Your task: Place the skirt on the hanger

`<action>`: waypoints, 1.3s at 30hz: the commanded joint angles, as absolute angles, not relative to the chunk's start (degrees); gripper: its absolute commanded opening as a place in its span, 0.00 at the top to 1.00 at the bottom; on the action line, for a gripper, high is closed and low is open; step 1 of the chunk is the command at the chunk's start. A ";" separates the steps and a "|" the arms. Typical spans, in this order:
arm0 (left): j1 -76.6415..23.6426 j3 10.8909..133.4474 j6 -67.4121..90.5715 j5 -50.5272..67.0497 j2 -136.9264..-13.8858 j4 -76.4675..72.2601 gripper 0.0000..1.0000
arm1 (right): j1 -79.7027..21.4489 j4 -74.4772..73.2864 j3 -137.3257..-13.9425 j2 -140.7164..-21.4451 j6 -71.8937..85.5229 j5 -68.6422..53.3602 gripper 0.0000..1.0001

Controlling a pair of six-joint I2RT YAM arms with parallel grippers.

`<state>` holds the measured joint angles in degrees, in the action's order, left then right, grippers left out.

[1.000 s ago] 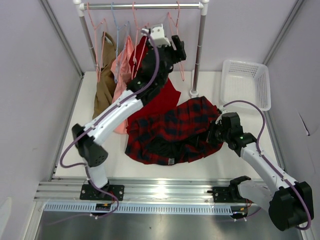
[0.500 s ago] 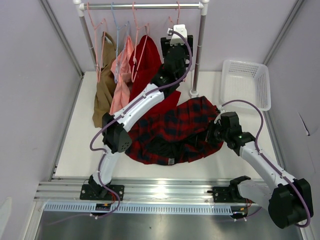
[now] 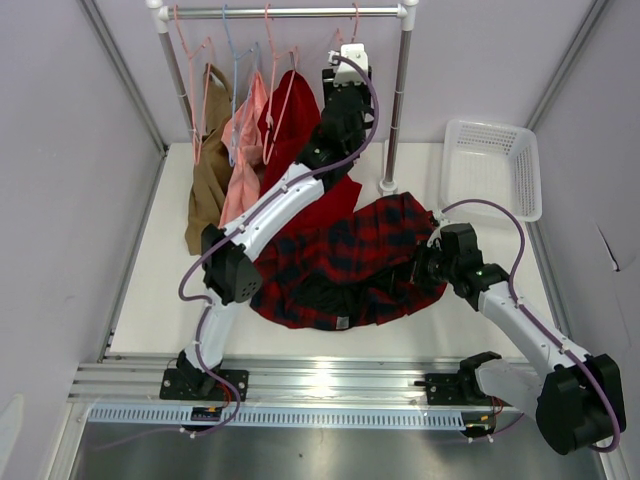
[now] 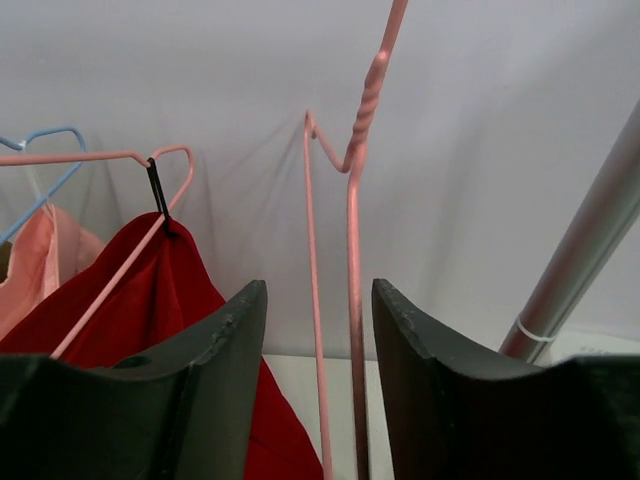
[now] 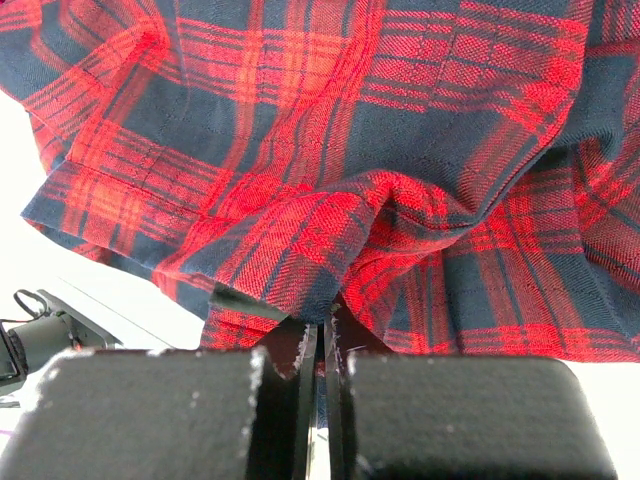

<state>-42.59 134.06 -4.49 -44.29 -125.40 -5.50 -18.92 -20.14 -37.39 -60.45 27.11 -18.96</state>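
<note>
The red and dark plaid skirt [image 3: 350,260] lies crumpled on the table, and it fills the right wrist view [image 5: 330,150]. My right gripper [image 3: 432,262] is shut on a fold at the skirt's right edge [image 5: 322,325]. The pale-pink wire hanger [image 4: 353,250] hangs from the rail at its right end [image 3: 354,25]. My left gripper [image 3: 343,75] is raised to it and open. Both of the hanger's thin wires run between its dark fingers [image 4: 318,290] without touching either one.
A brown garment [image 3: 210,150], a salmon one [image 3: 245,130] and a plain red one [image 3: 290,120] hang on the rail [image 3: 290,12]. The metal post [image 3: 397,100] stands just right of the hanger. A light-blue hanger [image 4: 40,150] hangs further left. A white basket [image 3: 492,165] sits back right.
My left arm swung right along the rail to the pink hanger, and its jaws have narrowed around the wires. The right arm and the skirt have not moved.
</note>
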 commanded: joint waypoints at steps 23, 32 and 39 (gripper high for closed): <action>-39.20 139.66 -6.94 -37.79 -121.29 -6.33 1.00 | -18.02 -17.58 -38.41 -60.91 24.96 -21.09 1.00; -38.85 138.61 -8.17 -35.07 -117.52 -4.66 1.00 | -17.58 -16.88 -38.15 -61.00 24.79 -21.45 1.00; -38.85 135.79 -8.79 -32.61 -114.27 -0.71 1.00 | -17.32 -16.61 -37.62 -60.82 24.87 -21.62 1.00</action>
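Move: The free pink hanger's near wire stands between the left hand's open fingers, about 2 cm ahead and 1 cm right, at their height. The rack's rail crosses roughly 10 cm ahead and 15 cm up; its right post is some 12 cm right and 10 cm ahead. The red skirt's clipped top is about 12 cm left and 8 cm ahead. From the right hand, the wire is some 31 cm ahead, 13 cm left and 31 cm up. Left fingers ease forward and left, shut on the hanger's near wire, then lift about 6 cm, drifting left. ##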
